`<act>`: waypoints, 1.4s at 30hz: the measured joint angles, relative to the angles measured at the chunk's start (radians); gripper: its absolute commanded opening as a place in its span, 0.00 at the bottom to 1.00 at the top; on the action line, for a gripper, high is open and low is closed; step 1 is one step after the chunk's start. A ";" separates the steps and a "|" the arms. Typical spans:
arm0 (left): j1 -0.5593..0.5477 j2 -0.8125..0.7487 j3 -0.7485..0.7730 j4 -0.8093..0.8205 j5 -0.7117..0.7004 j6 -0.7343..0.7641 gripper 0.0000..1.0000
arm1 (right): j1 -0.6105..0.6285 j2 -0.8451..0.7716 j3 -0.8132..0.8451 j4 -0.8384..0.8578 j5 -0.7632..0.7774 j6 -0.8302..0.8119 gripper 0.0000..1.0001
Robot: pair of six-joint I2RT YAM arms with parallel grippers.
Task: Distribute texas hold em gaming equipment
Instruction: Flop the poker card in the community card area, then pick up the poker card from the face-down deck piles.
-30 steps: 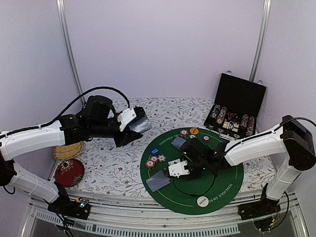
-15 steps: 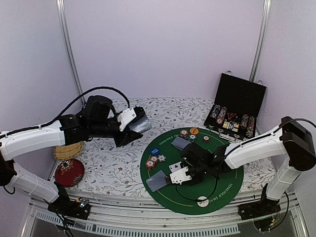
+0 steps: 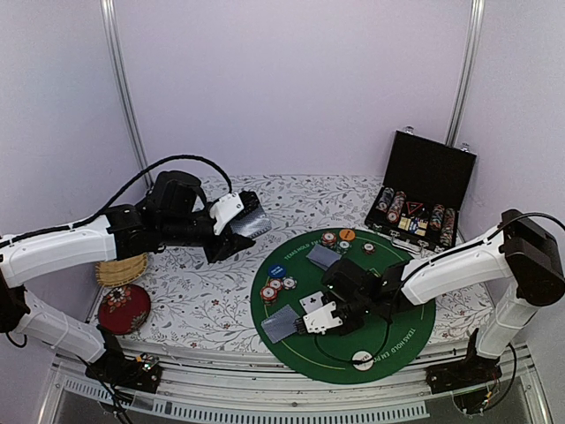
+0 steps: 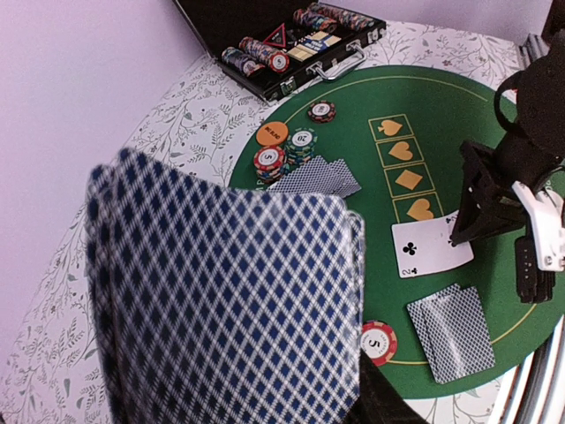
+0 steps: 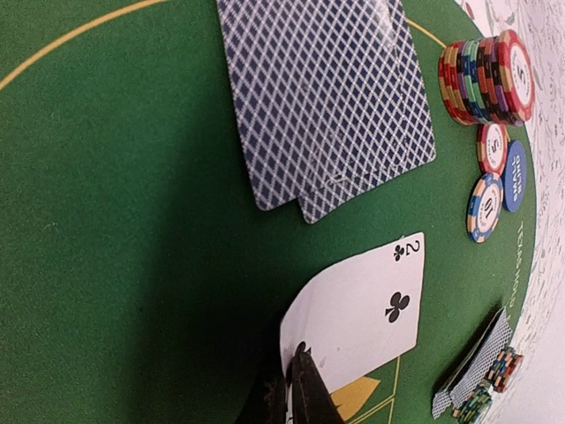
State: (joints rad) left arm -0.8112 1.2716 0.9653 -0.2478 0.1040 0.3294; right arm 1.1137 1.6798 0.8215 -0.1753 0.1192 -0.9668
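Note:
My left gripper [image 3: 237, 221] is shut on a deck of blue-checked playing cards [image 4: 229, 291], held in the air left of the round green mat [image 3: 397, 331]; the deck hides its fingers. My right gripper [image 5: 296, 382] is low over the mat with its tips pinched on the near edge of a face-up two of clubs [image 5: 366, 305], which lies nearly flat. Two face-down cards [image 5: 327, 97] lie just to its near-left. Poker chips [image 3: 274, 287] and a blue button [image 3: 276, 270] sit at the mat's left. An orange button [image 3: 347, 234] and more chips are at the far edge, and a white button [image 3: 361, 359] is at the near edge.
An open black case [image 3: 424, 190] with rows of chips stands at the back right. A second pair of face-down cards [image 3: 322, 256] lies at the far side of the mat. A woven basket [image 3: 121, 269] and a red cushion [image 3: 124, 309] sit at the left.
My right gripper has moved slightly toward the near side of the mat and brought the two of clubs down with it. The left arm and its deck have stayed still.

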 measured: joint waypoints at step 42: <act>0.000 0.000 0.000 0.000 0.000 0.000 0.45 | -0.300 0.064 0.655 0.161 -0.724 1.010 0.94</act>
State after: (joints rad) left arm -0.8112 1.2716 0.9653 -0.2478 0.1043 0.3298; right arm 0.8139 1.7435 1.4761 -0.0147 -0.6052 0.0433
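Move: The right fingers still pinch the near end of the two of clubs, whose middle lies about 3 cm ahead and 2 cm left on the community row. The deck in the left hand is some 10 cm ahead, 18 cm left and 20 cm above the right. The near face-down pair lies 12 cm left and 1 cm back; the chip stacks are 13 cm left, 9 cm ahead. From the left hand, the two of clubs is about 7 cm back, 16 cm right and 21 cm down. The right fingers let go of the two of clubs, opening wide as the hand eases back a centimetre or two, then shoots up about 30 cm and 10 cm forward. High over the mat it swings left roughly 12 cm towards the deck, sinking slightly at the end; the wrist rolls and turns strongly from its steep downward aim towards the left hand. The left hand holds the deck still. ##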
